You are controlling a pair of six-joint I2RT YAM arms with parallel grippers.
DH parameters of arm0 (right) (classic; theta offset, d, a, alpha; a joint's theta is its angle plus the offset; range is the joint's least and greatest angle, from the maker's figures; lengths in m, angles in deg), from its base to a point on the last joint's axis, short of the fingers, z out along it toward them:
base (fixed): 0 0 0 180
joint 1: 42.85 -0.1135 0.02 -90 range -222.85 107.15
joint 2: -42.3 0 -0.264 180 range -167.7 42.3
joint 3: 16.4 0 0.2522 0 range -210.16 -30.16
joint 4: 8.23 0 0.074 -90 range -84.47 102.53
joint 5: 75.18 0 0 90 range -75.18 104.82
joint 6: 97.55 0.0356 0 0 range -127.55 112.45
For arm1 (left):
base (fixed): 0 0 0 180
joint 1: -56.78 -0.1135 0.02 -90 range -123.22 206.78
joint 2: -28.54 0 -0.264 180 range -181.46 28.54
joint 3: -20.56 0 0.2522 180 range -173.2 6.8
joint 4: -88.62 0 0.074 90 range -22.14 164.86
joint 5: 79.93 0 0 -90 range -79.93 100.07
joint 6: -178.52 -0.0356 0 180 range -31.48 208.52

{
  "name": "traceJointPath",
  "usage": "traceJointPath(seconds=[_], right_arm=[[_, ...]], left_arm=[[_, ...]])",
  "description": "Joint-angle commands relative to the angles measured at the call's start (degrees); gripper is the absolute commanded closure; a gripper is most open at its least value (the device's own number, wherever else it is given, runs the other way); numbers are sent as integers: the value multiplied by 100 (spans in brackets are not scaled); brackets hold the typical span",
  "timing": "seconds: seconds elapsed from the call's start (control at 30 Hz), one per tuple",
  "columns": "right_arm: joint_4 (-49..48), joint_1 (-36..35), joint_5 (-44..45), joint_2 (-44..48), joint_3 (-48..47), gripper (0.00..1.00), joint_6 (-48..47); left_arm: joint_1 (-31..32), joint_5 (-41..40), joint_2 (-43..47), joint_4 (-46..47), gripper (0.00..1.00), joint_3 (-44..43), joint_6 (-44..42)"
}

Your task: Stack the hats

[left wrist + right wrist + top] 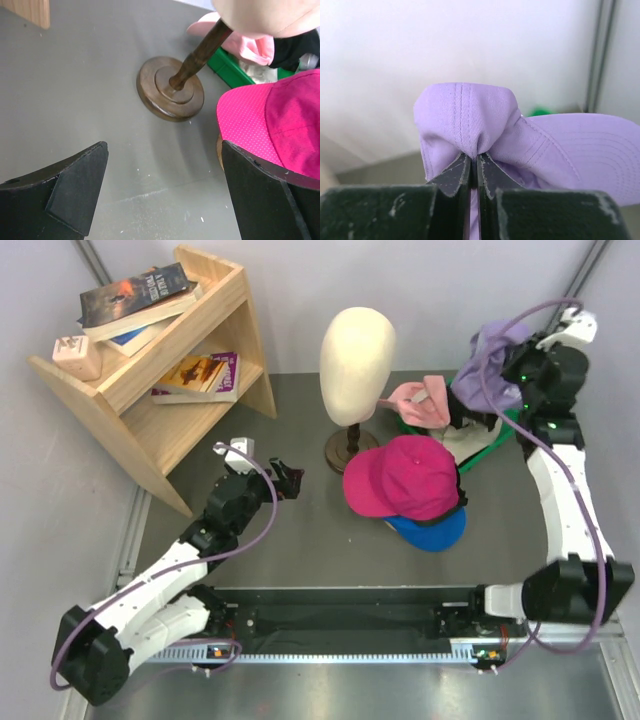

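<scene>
A magenta cap (405, 477) (280, 125) sits on top of a blue cap (432, 530) in the middle of the table. My right gripper (512, 375) (475, 157) is at the back right, shut on a pinch of fabric of the lavender cap (490, 360) (520, 135), which hangs lifted above a green bin (505, 432). A light pink cap (420, 402) lies at the bin's left end, with black and cream fabric (468, 440) partly hidden beneath. My left gripper (285, 478) (164, 147) is open over bare table, left of the magenta cap.
A cream mannequin head (357, 350) stands on a round wooden base (350, 448) (171, 95) behind the stacked caps. A wooden shelf (215, 285) with books fills the back left. Grey walls close in on the back and sides.
</scene>
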Motion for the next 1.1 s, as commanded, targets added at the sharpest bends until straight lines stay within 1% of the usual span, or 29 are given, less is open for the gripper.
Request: traceJointPath(seconds=[0.0, 0.07, 0.17, 0.2, 0.27, 0.3, 0.37, 0.4, 0.43, 0.5, 0.53, 0.6, 0.7, 0.73, 0.77, 0.87, 0.93, 1.07], right_arm=[[-451, -169, -733, 991, -573, 100, -139], [-424, -257, -1005, 1229, -538, 100, -104], [-450, -407, -1033, 1756, -363, 100, 80], [-625, -747, -1067, 2027, -171, 100, 237], [-810, -978, -1181, 2266, 15, 100, 370], [-881, -1275, -1199, 2415, 129, 100, 501], [-943, -1592, -1313, 2522, 209, 100, 581], [-969, -1925, -1340, 2592, 270, 100, 625], [-995, -2084, -1392, 2627, 296, 100, 652], [-996, -2505, -1314, 2680, 436, 100, 818], [-1109, -2656, -1166, 2706, 524, 100, 880], [-1276, -3120, -955, 2794, 858, 100, 1064], [-1645, -3728, -507, 2803, 1272, 100, 1240], [-1733, -3869, -453, 2786, 1325, 100, 1258], [-1821, -4123, -409, 2699, 1377, 100, 1267], [-1839, -4571, -285, 2488, 1317, 100, 1180], [-1848, -4705, -285, 2399, 1273, 100, 1153], [-1945, -4968, -285, 2285, 1333, 100, 1153]], left_arm=[[-28, 24, 288, -54, 1, -307, -323], [-28, 121, 384, -54, 1, -368, -376], [-28, 383, 551, -2, 1, -412, -456], [-28, 489, 595, 129, 1, -404, -464], [-36, 909, 727, 375, 1, -334, -464], [-28, 1190, 745, 637, 1, -325, -430], [-28, 1613, 754, 937, 2, -333, -429], [-19, 2007, 737, 1069, 2, -385, -308], [-19, 2158, 719, 1384, 3, -421, -245], [-10, 2588, 649, 1719, 4, -526, -35], [33, 2695, 614, 2052, 4, -553, 27], [130, 2783, 482, 2344, 4, -632, 98], [446, 2714, 262, 2573, 3, -860, -95], [638, 2653, 201, 2643, 2, -939, -165], [727, 2626, 79, 2766, 2, -983, -279], [1035, 2468, -141, 2907, 1, -1141, -525], [1115, 2310, -265, 2899, 1, -1203, -622], [1115, 2335, -371, 2925, 1, -1265, -658]])
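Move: The right hand already holds the purple hat, raised over the basket; the magenta hat topping the stack lies about 14 cm back, 19 cm to its left and 19 cm lower, and the mannequin head some 30 cm left, nearly level in reach and height. From the open left hand, the purple hat is roughly 43 cm right, 18 cm ahead and 15 cm higher; the mannequin head is 18 cm ahead, 13 cm right, 13 cm higher. Leftward and back towards the left gripper, the right hand swings the pinched purple hat about 30 cm across, rising first, then sinking partway, and turning some 50 degrees counter-clockwise. The left hand, wide open, climbs about 17 cm and goes right and back to meet the hat, fingers tilting up and turning clockwise. ##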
